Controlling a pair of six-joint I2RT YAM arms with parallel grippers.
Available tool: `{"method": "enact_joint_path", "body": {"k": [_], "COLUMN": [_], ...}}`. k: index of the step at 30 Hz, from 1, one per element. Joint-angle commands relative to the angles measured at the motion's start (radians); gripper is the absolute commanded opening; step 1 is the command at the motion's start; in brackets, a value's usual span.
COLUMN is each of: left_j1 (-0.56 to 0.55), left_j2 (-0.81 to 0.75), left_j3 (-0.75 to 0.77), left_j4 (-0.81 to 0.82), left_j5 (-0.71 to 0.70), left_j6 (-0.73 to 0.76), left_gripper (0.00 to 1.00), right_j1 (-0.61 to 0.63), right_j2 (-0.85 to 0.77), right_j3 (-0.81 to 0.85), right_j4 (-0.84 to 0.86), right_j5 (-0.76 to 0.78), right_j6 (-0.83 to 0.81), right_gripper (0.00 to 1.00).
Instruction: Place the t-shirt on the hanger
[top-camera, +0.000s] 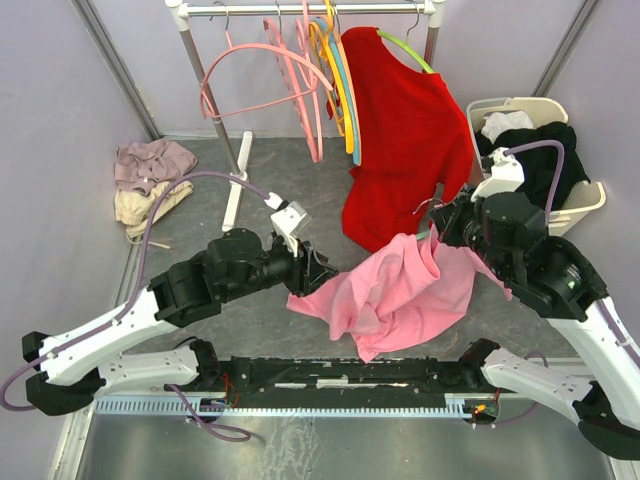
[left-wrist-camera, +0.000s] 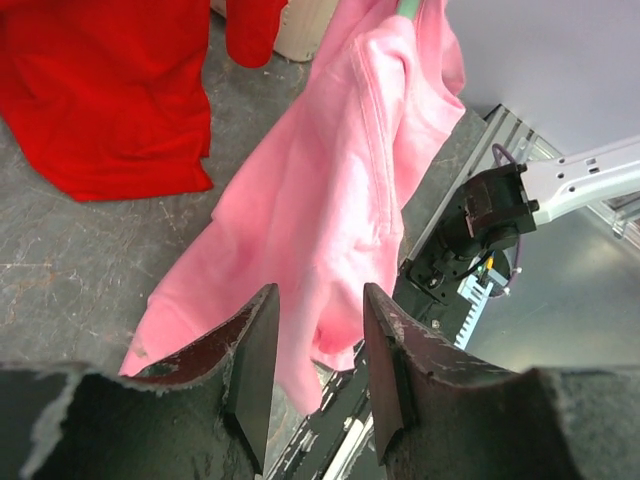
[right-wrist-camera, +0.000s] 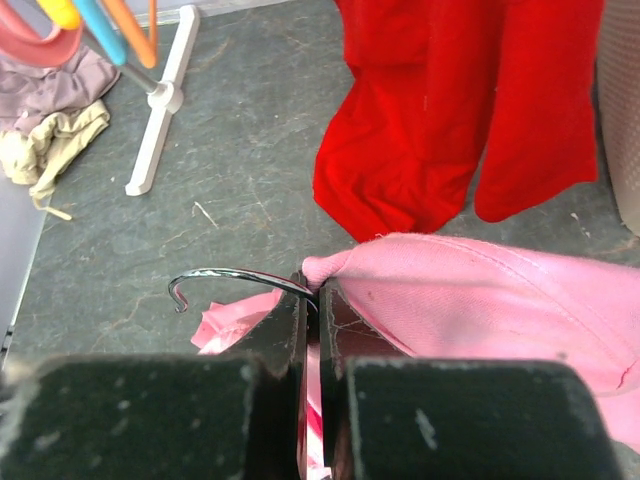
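The pink t-shirt (top-camera: 400, 290) hangs crumpled from my right gripper (top-camera: 441, 228) and trails down to the table. In the right wrist view the gripper (right-wrist-camera: 318, 290) is shut on the hanger at the base of its metal hook (right-wrist-camera: 225, 275), and the t-shirt (right-wrist-camera: 480, 290) is bunched over the jaws. A sliver of the mint hanger (left-wrist-camera: 408, 8) shows above the cloth. My left gripper (top-camera: 312, 272) stands open at the shirt's left edge. Nothing sits between its fingers (left-wrist-camera: 256, 350); the t-shirt (left-wrist-camera: 330, 200) lies just beyond the tips.
A red shirt (top-camera: 405, 140) hangs on the rack (top-camera: 300, 10) beside pink hangers (top-camera: 290, 70). The rack's white foot (top-camera: 238, 180) stands on the floor. A basket of clothes (top-camera: 585, 200) is at right, and a clothes pile (top-camera: 148, 180) at left.
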Motion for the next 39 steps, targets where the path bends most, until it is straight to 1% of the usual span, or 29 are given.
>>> {"method": "enact_joint_path", "body": {"k": [1, 6, 9, 16, 20, 24, 28, 29, 30, 31, 32, 33, 34, 36, 39], "left_j1": [-0.05, -0.205, -0.266, -0.297, -0.305, -0.305, -0.305, -0.306, -0.305, -0.304, -0.304, -0.304, -0.304, -0.297, -0.293], "left_j2": [0.026, 0.121, 0.172, 0.21, 0.25, 0.273, 0.304, 0.309, 0.315, 0.32, 0.323, 0.323, 0.317, 0.302, 0.284], "left_j3": [0.021, 0.1, 0.124, 0.115, 0.112, 0.086, 0.1, 0.105, 0.113, 0.125, 0.137, 0.146, 0.151, 0.166, 0.223], "left_j4": [-0.072, -0.146, -0.167, -0.17, -0.182, -0.108, -0.082, -0.079, -0.086, -0.102, -0.115, -0.121, -0.125, -0.137, -0.19], "left_j5": [-0.075, -0.273, -0.352, -0.481, -0.615, -0.644, -0.669, -0.68, -0.692, -0.712, -0.721, -0.726, -0.729, -0.723, -0.714], "left_j6": [-0.044, -0.064, -0.07, -0.076, -0.077, -0.05, -0.037, -0.035, -0.034, -0.039, -0.042, -0.041, -0.04, -0.028, 0.001], "left_gripper": [0.45, 0.45, 0.45, 0.47, 0.48, 0.5, 0.5, 0.47, 0.43, 0.35, 0.23, 0.15, 0.1, 0.04, 0.03], "right_j1": [-0.003, -0.002, -0.003, -0.002, -0.002, -0.003, -0.003, -0.002, -0.003, -0.003, -0.003, -0.003, -0.003, -0.003, -0.003], "right_j2": [0.036, 0.097, 0.121, 0.139, 0.141, 0.137, 0.13, 0.125, 0.122, 0.117, 0.113, 0.107, 0.1, 0.085, 0.065], "right_j3": [0.107, 0.158, 0.179, 0.214, 0.234, 0.235, 0.228, 0.227, 0.226, 0.227, 0.226, 0.223, 0.219, 0.21, 0.193], "right_j4": [0.012, 0.011, 0.02, 0.017, 0.01, 0.01, 0.013, 0.011, 0.01, 0.008, 0.004, 0.0, -0.001, -0.006, -0.015], "right_j5": [0.099, 0.122, 0.11, 0.099, 0.094, 0.092, 0.087, 0.087, 0.088, 0.088, 0.09, 0.093, 0.095, 0.096, 0.09], "right_j6": [0.043, 0.064, 0.072, 0.074, 0.072, 0.077, 0.081, 0.082, 0.08, 0.078, 0.077, 0.076, 0.073, 0.074, 0.077], "right_gripper": [0.01, 0.01, 0.01, 0.01, 0.01, 0.01, 0.01, 0.01, 0.01, 0.01, 0.01, 0.01, 0.01, 0.01, 0.01]}}
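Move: The pink T-shirt hangs with a loose fold of its left part close to the left fingers: about 2 cm ahead of the left hand, 3 cm to its right and 7 cm below. The hanger's neck lies some 7 cm ahead and 22 cm right of the left hand, at about its height; the red garment's lower end is roughly 20 cm ahead, 12 cm right and 20 cm below. From the right hand the fold lies about 6 cm back, 18 cm left and 8 cm below. The T-shirt's loose fold gets pinched by the left hand, which sinks about 7 cm, first swinging back and right by some 3 cm, then coming forward about 5 cm while its wrist tips the fingers down and turns counter-clockwise roughly 20 degrees; the fingers shut only at the end. The right hand keeps its grip at the hanger's neck, easing forward, then rising to some 3 cm higher. ##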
